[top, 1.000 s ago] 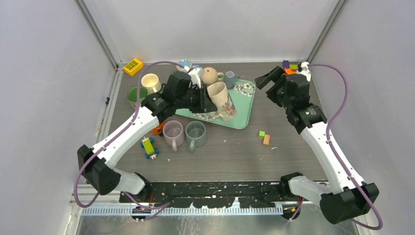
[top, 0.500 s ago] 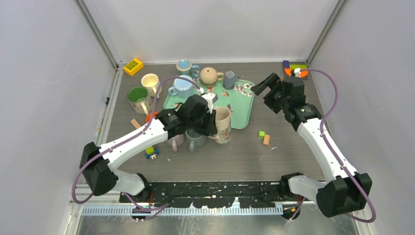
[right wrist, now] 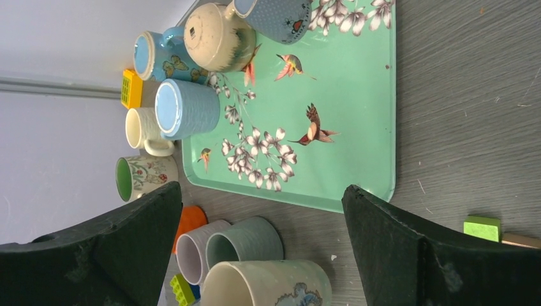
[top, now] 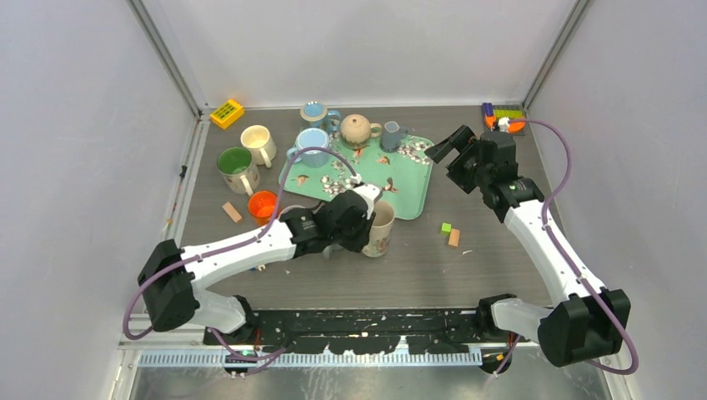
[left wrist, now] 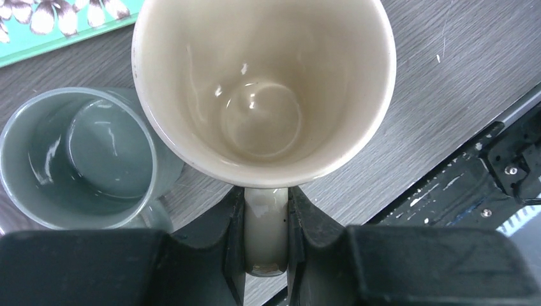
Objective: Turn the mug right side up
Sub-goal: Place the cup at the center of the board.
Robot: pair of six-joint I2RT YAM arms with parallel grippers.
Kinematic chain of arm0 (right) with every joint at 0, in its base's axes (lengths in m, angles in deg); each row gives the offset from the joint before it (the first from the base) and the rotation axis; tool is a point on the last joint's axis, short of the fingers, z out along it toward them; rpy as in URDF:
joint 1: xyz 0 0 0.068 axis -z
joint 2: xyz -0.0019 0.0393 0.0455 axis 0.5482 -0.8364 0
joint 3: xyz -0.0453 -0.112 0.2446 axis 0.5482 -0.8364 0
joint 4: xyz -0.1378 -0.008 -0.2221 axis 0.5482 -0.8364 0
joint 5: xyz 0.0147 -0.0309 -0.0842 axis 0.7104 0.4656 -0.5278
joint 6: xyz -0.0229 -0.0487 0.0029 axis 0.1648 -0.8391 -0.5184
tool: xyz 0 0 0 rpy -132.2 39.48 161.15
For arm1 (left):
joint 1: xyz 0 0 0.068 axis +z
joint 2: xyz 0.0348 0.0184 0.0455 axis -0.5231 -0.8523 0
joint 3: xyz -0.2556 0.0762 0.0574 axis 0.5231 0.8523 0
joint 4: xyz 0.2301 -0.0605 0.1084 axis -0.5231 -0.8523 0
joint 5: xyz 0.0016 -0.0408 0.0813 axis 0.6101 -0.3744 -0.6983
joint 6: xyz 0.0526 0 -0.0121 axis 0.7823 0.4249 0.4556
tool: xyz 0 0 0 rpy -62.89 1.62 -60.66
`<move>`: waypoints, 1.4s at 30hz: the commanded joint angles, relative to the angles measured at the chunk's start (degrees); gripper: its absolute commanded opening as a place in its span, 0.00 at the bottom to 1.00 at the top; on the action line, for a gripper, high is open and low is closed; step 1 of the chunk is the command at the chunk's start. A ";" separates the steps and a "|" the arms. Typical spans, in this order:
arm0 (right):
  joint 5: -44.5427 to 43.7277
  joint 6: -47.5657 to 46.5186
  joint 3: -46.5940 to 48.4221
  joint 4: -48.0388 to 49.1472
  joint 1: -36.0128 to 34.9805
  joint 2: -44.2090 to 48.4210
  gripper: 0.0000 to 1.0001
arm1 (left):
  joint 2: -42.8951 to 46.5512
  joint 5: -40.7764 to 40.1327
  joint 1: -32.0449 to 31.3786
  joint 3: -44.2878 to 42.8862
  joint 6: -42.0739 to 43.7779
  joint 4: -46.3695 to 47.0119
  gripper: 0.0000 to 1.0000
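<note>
The mug (top: 381, 227) is cream with a blue print and stands mouth up just in front of the tray's near edge. My left gripper (top: 360, 218) is shut on its handle. The left wrist view looks straight down into the empty mug (left wrist: 263, 89), with the handle (left wrist: 266, 229) pinched in the left gripper (left wrist: 266, 213). I cannot tell whether its base touches the table. My right gripper (top: 444, 143) hangs open over the tray's right end, apart from the mug (right wrist: 268, 284), which shows at the bottom of its view; nothing lies between the right gripper (right wrist: 260, 191) fingers.
A teal flowered tray (top: 410, 182) holds a blue mug (top: 313, 143), a teapot (top: 357, 127) and a small grey jug (top: 391, 133). A grey-green mug (left wrist: 83, 159) sits right beside the held mug, with a lilac mug (right wrist: 194, 248) to its left. An orange mug (top: 263, 202), a green mug (top: 236, 165) and small blocks (top: 451, 233) lie around.
My left arm carried the mug from above the tray down and toward the near side, to beside the grey-green mug. The right gripper shifted slightly left and stayed open.
</note>
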 commanded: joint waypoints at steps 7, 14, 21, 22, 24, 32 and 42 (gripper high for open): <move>1.18 -0.26 -0.84 3.14 0.30 -0.86 1.00 | 0.49 -14.02 -5.84 4.28 4.49 16.74 0.00; 1.24 -0.58 -1.32 3.70 0.38 -1.71 1.00 | 1.18 -17.68 -7.91 10.15 5.91 22.23 0.00; 2.86 -0.77 -1.33 4.92 0.41 -3.40 1.00 | 2.47 -19.93 -8.34 13.55 5.59 23.63 0.00; 3.13 -0.77 -1.31 5.02 0.42 -3.80 1.00 | 2.75 -20.43 -8.32 13.92 5.48 23.55 0.00; 3.62 -0.88 -1.25 5.21 0.39 -4.47 1.00 | 3.16 -21.62 -8.40 14.61 5.23 23.33 0.00; 5.53 -1.47 -0.54 5.75 0.39 -7.06 1.00 | 4.13 -25.81 -8.40 16.57 3.50 22.10 0.03; 6.12 -2.40 0.03 4.89 0.30 -8.15 1.00 | 2.06 -23.77 -8.32 15.16 2.12 20.16 0.29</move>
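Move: The left hand already holds the mug by its handle; its spot on the bare table lies some 5 cm ahead, 3 cm right and 5 cm below. The grey-green mug stands about 4 cm ahead and 8 cm left, the mauve mug 4 cm ahead and 17 left; the tray's middle is 17 cm straight ahead. From the right hand the spot is roughly 17 cm back, 14 left and 14 below. Left hand lowers the gripped mug about 4 cm, levelling it some 15 degrees; open right hand sinks 5 cm. ##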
